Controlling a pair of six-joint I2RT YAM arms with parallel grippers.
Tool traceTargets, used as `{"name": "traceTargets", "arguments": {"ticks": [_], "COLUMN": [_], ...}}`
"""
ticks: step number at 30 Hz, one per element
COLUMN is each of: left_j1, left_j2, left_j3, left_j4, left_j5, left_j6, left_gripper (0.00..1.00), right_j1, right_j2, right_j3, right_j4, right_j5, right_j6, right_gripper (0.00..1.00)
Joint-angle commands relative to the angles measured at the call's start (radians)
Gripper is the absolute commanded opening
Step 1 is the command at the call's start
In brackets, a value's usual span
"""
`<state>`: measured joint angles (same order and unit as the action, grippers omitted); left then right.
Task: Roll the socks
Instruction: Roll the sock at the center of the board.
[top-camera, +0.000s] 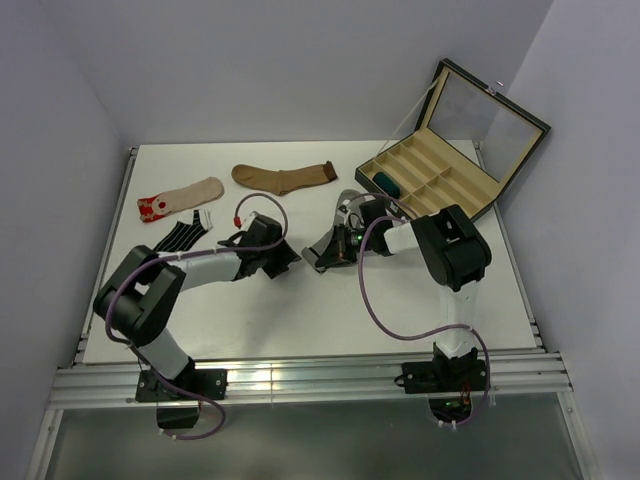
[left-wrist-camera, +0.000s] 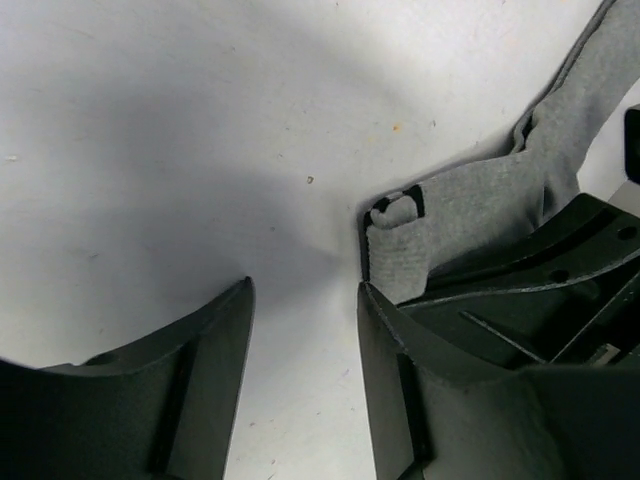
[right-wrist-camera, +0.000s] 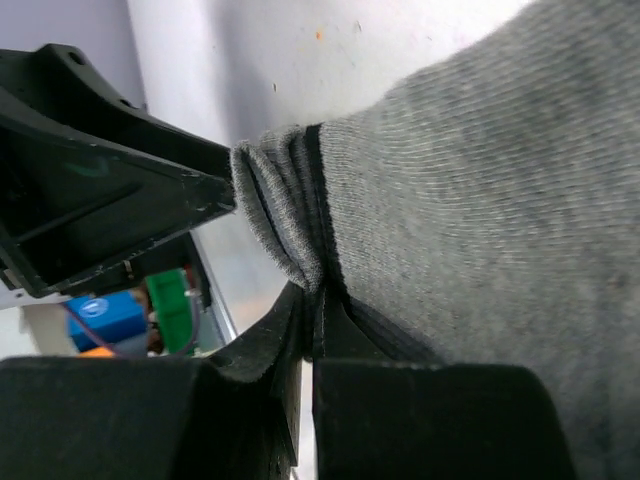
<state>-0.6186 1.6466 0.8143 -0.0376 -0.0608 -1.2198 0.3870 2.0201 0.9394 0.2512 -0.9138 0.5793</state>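
The grey sock (right-wrist-camera: 480, 170) with a black-striped cuff lies on the table in front of the right arm. My right gripper (right-wrist-camera: 312, 295) is shut on its bunched cuff edge; from above that gripper (top-camera: 320, 257) is at the table's middle. The left gripper (left-wrist-camera: 305, 285) stands open just left of the cuff (left-wrist-camera: 400, 235), with bare table between its fingers; its right finger (left-wrist-camera: 400, 360) is close beside the cuff. From above it (top-camera: 289, 258) faces the right gripper. A brown sock (top-camera: 285, 177), a beige red-toed sock (top-camera: 180, 198) and a black white-striped sock (top-camera: 186, 235) lie flat at the back left.
An open case (top-camera: 470, 200) with tan compartments stands at the back right, its lid raised. A dark teal roll (top-camera: 385, 182) sits in one of its left compartments. White walls close in the table's left, back and right sides.
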Motion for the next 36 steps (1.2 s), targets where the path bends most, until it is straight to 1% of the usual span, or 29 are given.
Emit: {"name": "traceTargets", "arguments": {"ticks": [1,4,8,10,13,14,16,18,19,21,22,23,24,25,26,27,29,32,36], "left_j1": [-0.01,-0.009,-0.012,-0.01,-0.01,-0.01,-0.013,-0.02,-0.026,-0.03,-0.033,-0.038,-0.039,-0.04,-0.043,-0.041,-0.047,-0.053,-0.061], "left_j2": [0.044,0.077,0.085,0.099,0.133,0.14,0.163,0.177,0.189,0.199,0.205,0.209,0.214,0.222,0.225,0.229,0.234,0.24,0.246], "left_j3": [0.036,0.065,0.062,0.075,0.092,0.094,0.108,0.12,0.134,0.143,0.154,0.158,0.163,0.172,0.175,0.178,0.187,0.204,0.22], "left_j4": [0.079,0.087,0.13,0.111,0.082,0.078,0.059,0.041,0.001,-0.03,-0.041,-0.06,-0.068,-0.076,-0.08,-0.085,-0.09,-0.096,-0.102], "left_j5": [0.021,0.027,0.027,0.021,0.027,0.032,0.035,0.033,0.024,0.016,0.01,0.001,0.0,-0.004,-0.005,-0.007,-0.011,-0.013,-0.014], "left_j6": [-0.007,0.003,0.011,0.017,0.026,0.025,0.031,0.04,0.049,0.058,0.066,0.072,0.077,0.086,0.089,0.097,0.103,0.114,0.124], "left_gripper": [0.52,0.5,0.49,0.48,0.43,0.4,0.37,0.33,0.33,0.32,0.32,0.31,0.31,0.31,0.31,0.31,0.31,0.31,0.31], "right_j1": [-0.008,-0.008,-0.01,-0.01,-0.008,-0.01,-0.008,-0.008,-0.005,0.003,0.024,0.036,0.05,0.067,0.102,0.119,0.169,0.235,0.302], "right_j2": [0.06,0.066,0.075,0.075,0.069,0.059,0.046,0.016,0.005,-0.05,-0.073,-0.122,-0.148,-0.176,-0.223,-0.245,-0.309,-0.383,-0.423], "right_j3": [-0.045,-0.036,-0.031,-0.03,-0.03,-0.03,-0.027,-0.022,-0.01,0.004,0.021,0.032,0.039,0.051,0.056,0.058,0.055,0.026,0.013], "right_j4": [-0.033,-0.044,-0.058,-0.058,-0.069,-0.072,-0.09,-0.13,-0.15,-0.22,-0.243,-0.283,-0.338,-0.361,-0.381,-0.41,-0.423,-0.397,-0.356], "right_j5": [0.007,0.016,0.021,0.021,0.035,0.039,0.065,0.093,0.127,0.177,0.246,0.298,0.349,0.399,0.518,0.571,0.717,0.863,0.912], "right_j6": [0.039,0.034,0.031,0.033,0.027,0.025,0.008,-0.012,-0.047,-0.09,-0.142,-0.166,-0.191,-0.234,-0.251,-0.265,-0.289,-0.334,-0.387], "right_gripper": [0.0,0.0,0.0,0.0,0.0,0.0,0.01,0.05,0.11,0.18,0.24,0.27,0.33,0.35,0.37,0.39,0.4,0.4,0.38]}}
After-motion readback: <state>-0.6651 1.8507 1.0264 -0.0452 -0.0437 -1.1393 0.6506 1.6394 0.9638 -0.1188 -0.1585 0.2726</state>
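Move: The grey sock's folded cuff is about 5 cm to the left gripper's right, some 2 cm ahead and 2 cm lower. It is still pinched between the closed fingers of the right gripper. From the left gripper, the sock's toe lies roughly 14 cm ahead and 12 cm right, the brown sock about 21 cm ahead and 1 cm left, and the rolled green sock in the box about 19 cm ahead and 21 cm right. Bring the left gripper about 5 cm right and nearly 3 cm forward, sinking slightly, and narrow its half-open fingers astride the near corner of the grey cuff. Hold the right gripper almost still on the cuff meanwhile, then open it partway to let go and lift it some 5 cm, swinging its left-pointing fingers downward by about 45 degrees. ##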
